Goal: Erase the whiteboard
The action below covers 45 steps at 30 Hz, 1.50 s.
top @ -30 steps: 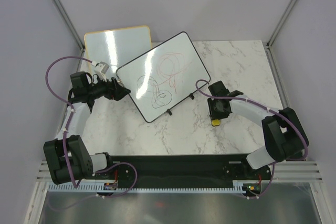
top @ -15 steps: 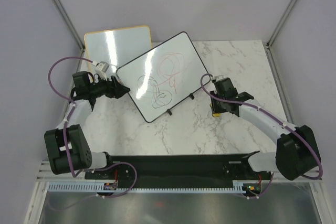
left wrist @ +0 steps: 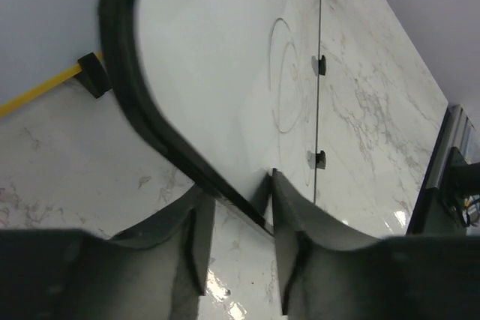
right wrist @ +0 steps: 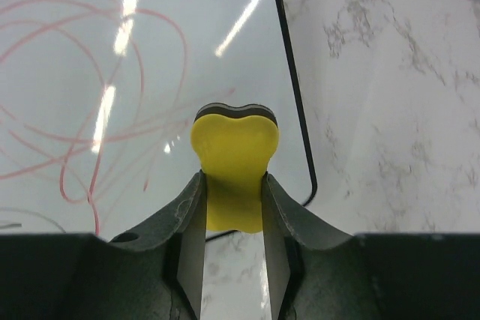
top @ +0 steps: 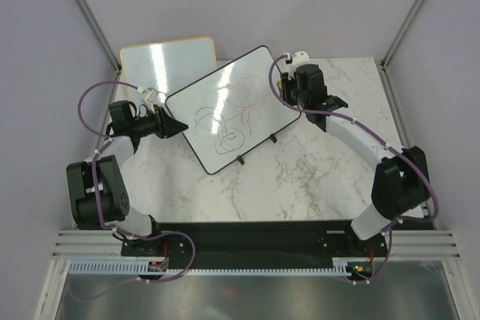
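The whiteboard (top: 225, 110), black-framed with red and dark scribbles, lies tilted at the table's middle. It also shows in the left wrist view (left wrist: 217, 50) and the right wrist view (right wrist: 90, 50). My left gripper (top: 177, 127) is at the board's left corner; in its wrist view the left gripper (left wrist: 238, 185) has its jaws on either side of the black frame, gripping the edge. My right gripper (top: 291, 101) is over the board's right corner. In its wrist view the right gripper (right wrist: 232, 185) is shut on a yellow eraser (right wrist: 235, 151), which sits over the white surface near red lines.
A smaller orange-framed whiteboard (top: 166, 61) lies at the back left, partly under the big board. The board's black feet (top: 240, 160) stick out at its near edge. Marble table (top: 330, 177) spreads to the right and front; grey walls close in.
My right arm has swung from the table right of the board up to the board's right corner, carrying the eraser. My left gripper stays at the left corner.
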Each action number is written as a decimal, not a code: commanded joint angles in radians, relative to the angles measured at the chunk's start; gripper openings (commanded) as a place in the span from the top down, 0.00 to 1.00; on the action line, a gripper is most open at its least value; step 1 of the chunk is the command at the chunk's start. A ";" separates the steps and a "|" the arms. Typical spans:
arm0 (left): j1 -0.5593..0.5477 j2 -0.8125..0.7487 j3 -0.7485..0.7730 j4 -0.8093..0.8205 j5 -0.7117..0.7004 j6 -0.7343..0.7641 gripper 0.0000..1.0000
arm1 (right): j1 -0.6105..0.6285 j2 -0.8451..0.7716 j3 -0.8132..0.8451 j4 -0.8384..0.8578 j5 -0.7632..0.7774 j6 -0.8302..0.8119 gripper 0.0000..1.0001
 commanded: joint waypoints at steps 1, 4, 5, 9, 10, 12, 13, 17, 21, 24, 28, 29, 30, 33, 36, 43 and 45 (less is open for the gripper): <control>0.001 -0.015 0.036 0.032 0.043 0.053 0.64 | 0.000 0.156 0.134 0.150 -0.050 -0.043 1.00; 0.003 0.000 0.060 -0.027 0.050 0.109 0.84 | 0.012 0.274 0.250 0.196 -0.051 -0.040 1.00; 0.003 0.006 0.068 -0.044 0.050 0.120 0.91 | 0.019 0.298 0.293 0.214 -0.029 -0.047 1.00; 0.001 0.034 0.100 -0.089 0.040 0.170 0.98 | 0.069 0.416 0.392 0.243 0.006 -0.107 1.00; 0.003 0.038 0.103 -0.101 0.035 0.178 0.98 | 0.081 0.430 0.408 0.246 0.008 -0.106 1.00; 0.001 0.043 0.114 -0.116 0.026 0.195 0.98 | 0.092 0.454 0.438 0.254 0.008 -0.103 1.00; 0.003 0.045 0.117 -0.129 0.020 0.199 0.98 | 0.112 0.470 0.439 0.263 0.015 -0.110 1.00; 0.003 0.043 0.134 -0.155 0.014 0.222 0.98 | 0.173 0.516 0.439 0.285 0.034 -0.124 1.00; -0.002 0.042 0.145 -0.164 0.011 0.221 0.98 | 0.270 0.591 0.465 0.291 0.038 -0.126 1.00; -0.006 0.034 0.145 -0.170 0.000 0.226 0.98 | 0.360 0.638 0.499 0.289 0.032 -0.147 1.00; -0.008 0.037 0.146 -0.173 -0.016 0.224 0.98 | 0.433 0.663 0.543 0.262 0.055 -0.162 1.00; -0.008 0.034 0.149 -0.173 -0.014 0.222 0.98 | 0.431 0.660 0.541 0.262 0.071 -0.152 1.00; -0.008 0.034 0.149 -0.175 -0.014 0.222 0.98 | 0.427 0.651 0.536 0.263 0.089 -0.152 1.00; -0.008 0.037 0.152 -0.175 -0.012 0.219 0.98 | 0.395 0.628 0.514 0.256 0.155 -0.152 1.00; -0.008 0.037 0.152 -0.176 -0.014 0.221 0.98 | 0.320 0.594 0.482 0.234 0.189 -0.103 1.00; -0.008 0.034 0.159 -0.182 -0.025 0.230 0.98 | 0.123 0.545 0.398 0.210 0.213 -0.044 1.00; -0.008 0.032 0.159 -0.185 -0.026 0.238 0.98 | 0.097 0.536 0.389 0.209 0.210 -0.047 1.00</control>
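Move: The right hand already holds the yellow eraser at the board's right edge, with the red scribble about 12 cm to its left and level with it fore and aft. The board's far right corner is some 15 cm ahead and 6 cm left, the black loops roughly 10 cm back and 19 cm left, and lower. The left hand's half-open fingers straddle the board's left edge, right at the hand point; the black loops are about 12 cm to its right and 1 cm back. Keeping its grip, the right hand wipes the eraser over the board: forward and left about 10 cm, then on left and somewhat back along the far edge to almost 30 cm left of its start, before reversing about 16 cm right and 10 cm forward towards the far right corner, with the fingers tipping up some 15 degrees on the way. Meanwhile the left fingers close early and pinch the board's left edge, and that hand then holds nearly still, steadying the board. ##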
